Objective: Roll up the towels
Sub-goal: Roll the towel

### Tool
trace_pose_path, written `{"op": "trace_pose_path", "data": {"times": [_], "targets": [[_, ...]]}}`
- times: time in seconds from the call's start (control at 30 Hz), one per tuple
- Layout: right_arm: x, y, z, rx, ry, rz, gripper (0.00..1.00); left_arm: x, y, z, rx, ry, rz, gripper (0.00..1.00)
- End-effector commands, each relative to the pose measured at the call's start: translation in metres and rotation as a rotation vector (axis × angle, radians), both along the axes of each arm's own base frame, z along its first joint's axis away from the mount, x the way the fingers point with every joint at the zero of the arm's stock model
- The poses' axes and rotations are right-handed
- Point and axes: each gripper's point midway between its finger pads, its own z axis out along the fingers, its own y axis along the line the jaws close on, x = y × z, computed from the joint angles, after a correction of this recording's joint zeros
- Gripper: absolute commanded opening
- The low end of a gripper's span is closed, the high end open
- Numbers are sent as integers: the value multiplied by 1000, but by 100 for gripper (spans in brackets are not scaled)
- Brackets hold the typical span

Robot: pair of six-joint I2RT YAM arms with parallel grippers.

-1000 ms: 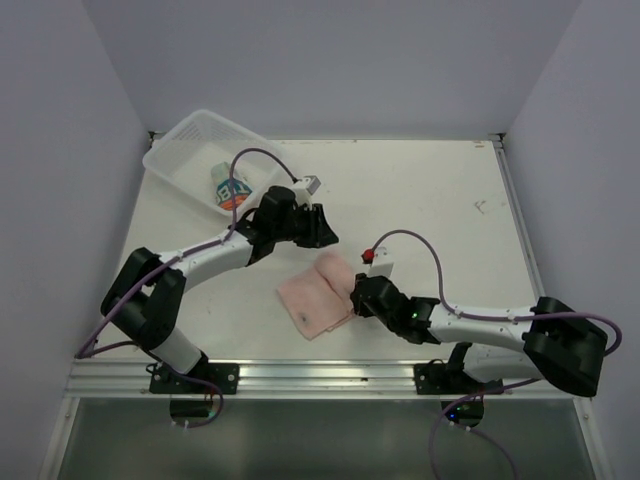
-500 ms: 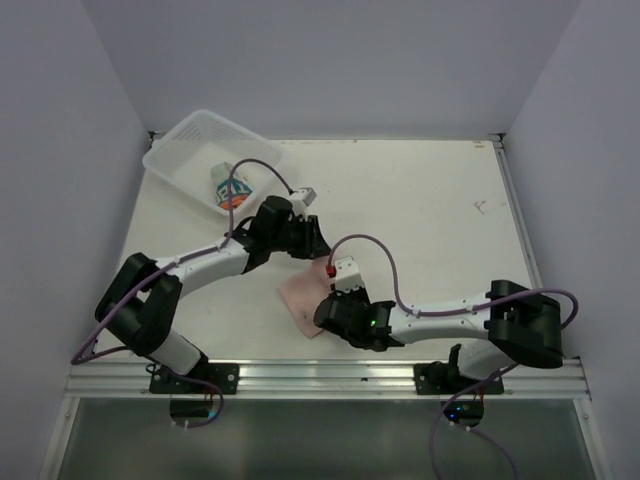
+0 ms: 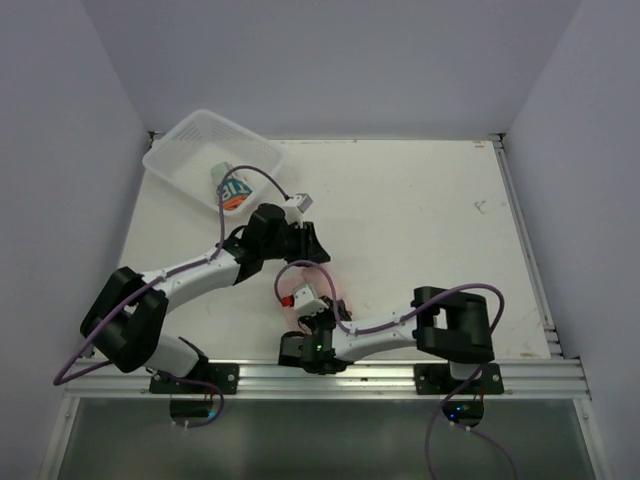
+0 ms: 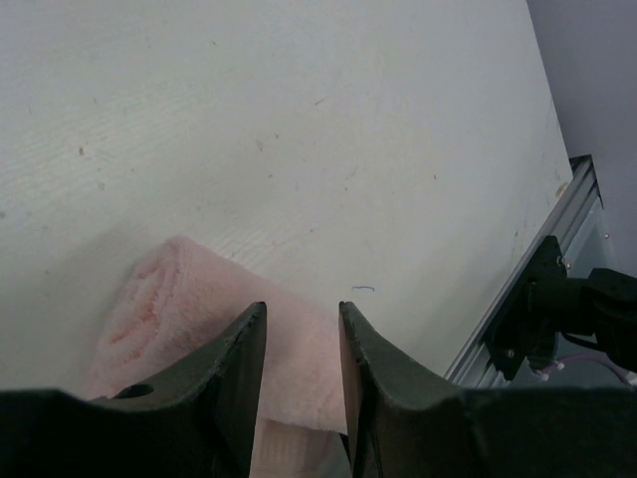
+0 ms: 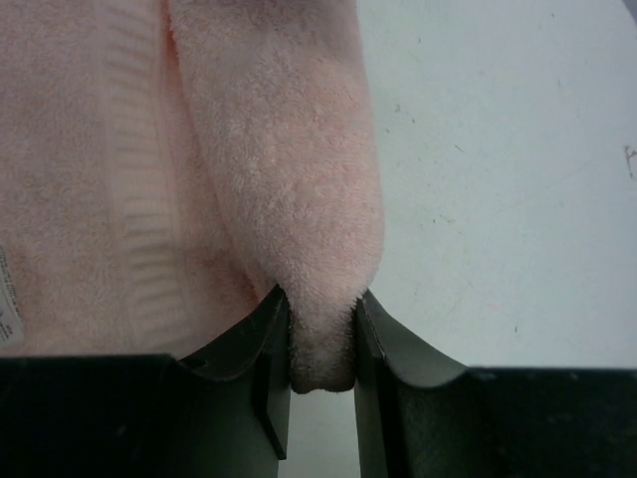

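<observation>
The pale pink towel (image 5: 289, 149) lies partly rolled on the white table, its thick fold running away from my right gripper (image 5: 320, 299), which is shut on the fold's near end. In the left wrist view the towel's rolled end (image 4: 169, 294) shows at the left. My left gripper (image 4: 299, 314) stands over it with jaws parted and pink cloth filling the gap; I cannot tell whether they touch it. From above, the left gripper (image 3: 305, 248) sits just behind the right wrist, and both arms hide most of the pink towel. The printed towel (image 3: 232, 188) lies in the basket.
The white mesh basket (image 3: 170, 150) stands at the far left corner of the table. An aluminium rail (image 3: 330, 375) runs along the near edge, close to the right wrist. The right arm lies folded low along that edge.
My right gripper has swept left and toward the near edge, carrying the pink towel's fold with it. The left gripper has followed slightly nearer. The towel is now mostly covered from above.
</observation>
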Motion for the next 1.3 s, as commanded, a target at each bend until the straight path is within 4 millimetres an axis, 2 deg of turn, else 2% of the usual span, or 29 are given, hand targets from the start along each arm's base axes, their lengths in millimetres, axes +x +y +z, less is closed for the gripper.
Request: {"op": "trace_pose_path", "data": {"times": [0.0,0.03,0.07,0.23,0.3,0.47,0.57,0.6,0.7,0.83,0.9,1.03,1.07,1.13,1.17,1.2,1.23,1.27], "targets": [[-1,12,18,-67,-118,-21,0,-14,-8,-6,-33,11,-31,39],[-2,8,17,-112,-125,-27,0,-19,-8,-16,-24,24,-38,38],[-4,9,8,-156,-128,-23,0,-22,-7,-20,-22,33,-37,38],[-8,19,-8,-167,-86,-11,1,-35,-4,-39,0,55,-42,38],[-10,22,-13,-137,-56,-3,5,-37,0,-48,21,69,-34,38],[-14,25,-10,-84,-13,21,27,-43,7,-69,52,94,-23,38],[-16,29,0,-13,5,27,35,-44,9,-78,60,110,-18,38],[-16,30,8,27,9,29,41,-47,10,-84,66,123,-16,38],[-18,30,15,92,23,36,50,-47,11,-89,70,130,-14,38],[-20,34,32,218,40,49,55,-48,12,-93,74,135,-13,38],[-22,31,32,245,58,55,57,-47,12,-94,74,135,-12,38],[-26,30,44,397,87,61,59,-48,11,-94,72,138,-13,38],[-27,23,49,442,95,62,59,-48,11,-94,71,139,-13,38],[-29,27,54,554,133,74,59,-47,11,-92,69,135,-13,38],[-29,19,58,609,146,75,59,-47,12,-92,69,134,-12,38],[-33,27,59,684,199,97,59,-49,12,-93,73,137,-12,38],[-26,23,62,731,210,81,59,-48,12,-92,71,135,-10,38],[-25,15,54,747,227,73,60,-48,12,-91,70,133,-10,38]]}}
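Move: The towel's rolled part lies below the left hand, its middle about 4 cm back, 1 cm to the right and some 9 cm down. From the right hand, which already pinches the near end of the rolled part, that middle is about 6 cm ahead, 3 cm left and 3 cm lower. The towel's flat part spreads beside it, centred about level with the right hand, 9 cm to its left and 5 cm below. Down about 7 cm and back about 4, the left hand sinks onto the far half of the rolled part, fingers unchanged, and stays there pressing on it. The right hand first eases about 2 cm left and slightly down, tipping its left side down, then opens, lets go of the near end and rises some 6 cm, drawing back a little and rolling back about 40 degrees. ##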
